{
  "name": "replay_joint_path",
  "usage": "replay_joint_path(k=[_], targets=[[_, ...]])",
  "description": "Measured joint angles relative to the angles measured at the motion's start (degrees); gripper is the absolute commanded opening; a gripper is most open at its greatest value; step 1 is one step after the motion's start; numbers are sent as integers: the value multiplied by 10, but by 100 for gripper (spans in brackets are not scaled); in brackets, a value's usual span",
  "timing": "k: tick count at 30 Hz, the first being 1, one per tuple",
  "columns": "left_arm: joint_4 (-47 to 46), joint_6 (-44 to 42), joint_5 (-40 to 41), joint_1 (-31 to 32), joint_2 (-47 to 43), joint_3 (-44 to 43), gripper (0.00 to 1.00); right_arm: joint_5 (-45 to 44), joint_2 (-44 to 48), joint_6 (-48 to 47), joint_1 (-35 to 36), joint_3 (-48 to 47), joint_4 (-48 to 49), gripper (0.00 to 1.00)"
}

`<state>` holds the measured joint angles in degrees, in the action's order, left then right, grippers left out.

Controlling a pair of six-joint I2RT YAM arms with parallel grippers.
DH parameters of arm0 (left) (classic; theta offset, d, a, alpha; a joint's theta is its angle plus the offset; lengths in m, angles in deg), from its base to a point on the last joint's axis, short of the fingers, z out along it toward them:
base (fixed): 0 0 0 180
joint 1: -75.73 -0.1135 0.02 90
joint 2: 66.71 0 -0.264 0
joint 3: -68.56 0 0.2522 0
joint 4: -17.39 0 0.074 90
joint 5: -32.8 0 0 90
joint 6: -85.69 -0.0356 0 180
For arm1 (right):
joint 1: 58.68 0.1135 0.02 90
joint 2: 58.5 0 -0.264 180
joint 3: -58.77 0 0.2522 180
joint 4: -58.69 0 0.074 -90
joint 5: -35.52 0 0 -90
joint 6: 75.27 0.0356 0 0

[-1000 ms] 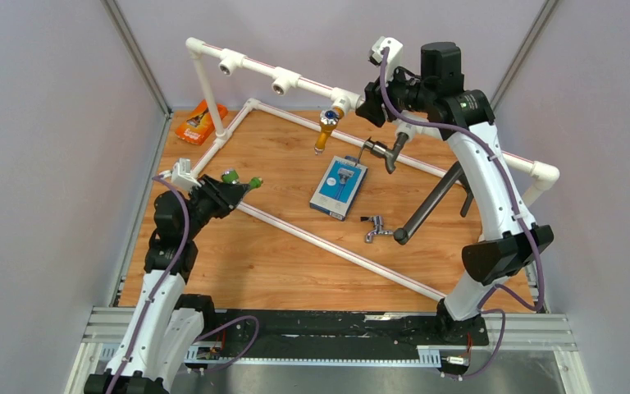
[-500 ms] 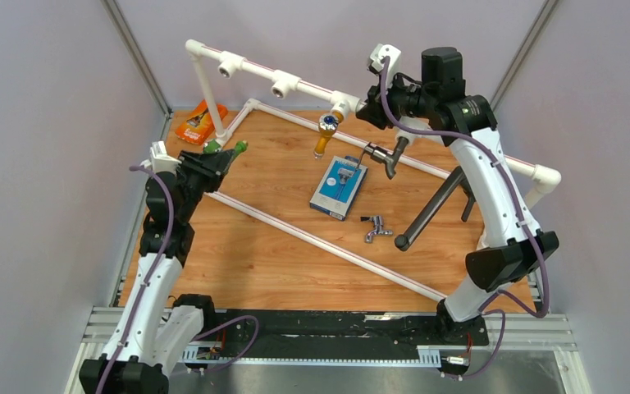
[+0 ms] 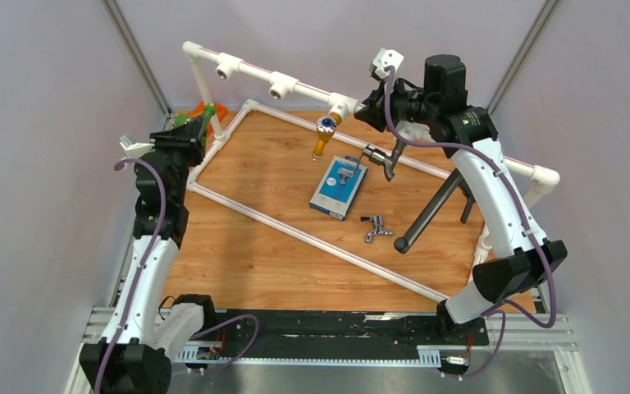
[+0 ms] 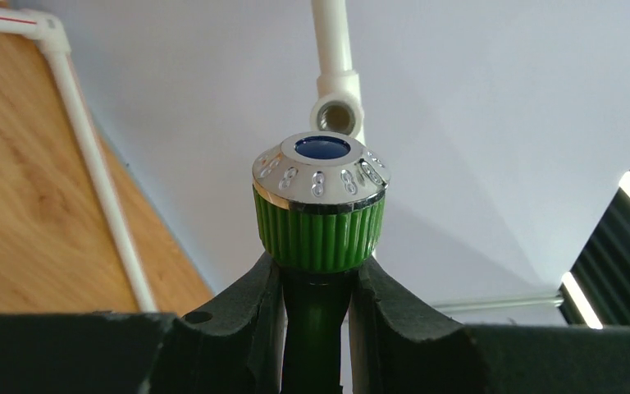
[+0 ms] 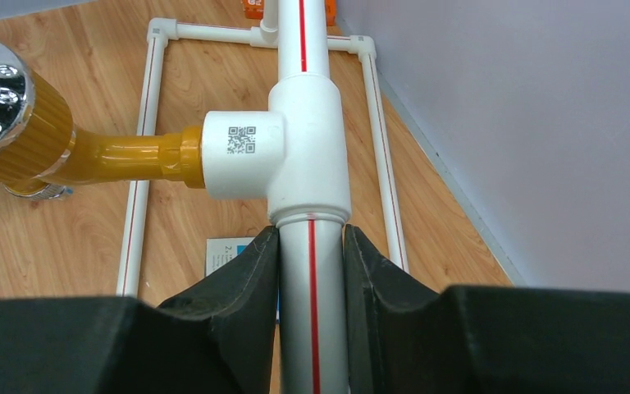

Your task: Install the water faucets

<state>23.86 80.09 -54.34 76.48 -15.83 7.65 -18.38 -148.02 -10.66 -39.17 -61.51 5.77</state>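
My left gripper (image 3: 190, 131) is shut on the green plastic faucet (image 3: 205, 116) at the back left, beside the white pipe frame's upright (image 3: 205, 86). In the left wrist view the fingers (image 4: 258, 304) clamp the faucet's dark green body under its ribbed, chrome-capped knob (image 4: 320, 209), with an open tee socket (image 4: 338, 115) beyond. My right gripper (image 3: 371, 107) is shut on the top rail (image 5: 312, 312) just below a tee (image 5: 295, 156) that carries a yellow faucet (image 5: 90, 156). A chrome faucet (image 3: 375, 227) lies on the table. A grey metal faucet (image 3: 381, 158) hangs under the rail.
A flat blue-and-white box (image 3: 339, 187) lies mid-table. Two open tee sockets (image 3: 230, 64) sit on the top rail at the left. A black strut (image 3: 431, 205) leans under the right arm. White floor pipes (image 3: 295, 232) cross the wooden board. An orange packet (image 3: 217, 108) peeks out at the back left.
My left arm has swung left and back with the green faucet, from the board's left middle to the back left corner by the frame upright. The right gripper stays on the rail.
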Motion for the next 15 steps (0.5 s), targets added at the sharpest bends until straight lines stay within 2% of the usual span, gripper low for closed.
replay_joint_path(k=[7,15], targets=[[-81,71,-2,-18,110,-53,0,-11,14,-9,11,24,24,2],[-122,122,-32,-20,193,-73,0,-19,18,-17,17,31,31,2]])
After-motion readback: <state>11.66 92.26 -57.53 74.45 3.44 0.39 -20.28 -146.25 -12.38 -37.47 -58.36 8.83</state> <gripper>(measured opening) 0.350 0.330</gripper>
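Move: The green faucet is already in the left gripper, its inlet pointing forward. The leftmost white socket lies about 18 cm ahead of the hand, 2 cm to its right and roughly 1 cm above. The next socket is some 13 cm farther right and 5 cm nearer; the pipe's corner elbow is about 7 cm left of the first socket and 5 cm beyond it. From the right hand, the first socket is roughly 31 cm left and 13 cm ahead, and the yellow faucet about 7 cm left and 4 cm back. Bring the left gripper about 8 cm forward towards the leftmost socket, keeping its pinch on the green faucet's neck. Arch the path, rising about 2 cm and settling back down, and roll the hand's left side down some 10 degrees; ease off near the mouth. Hold the top pipe still pinched in the right gripper. ##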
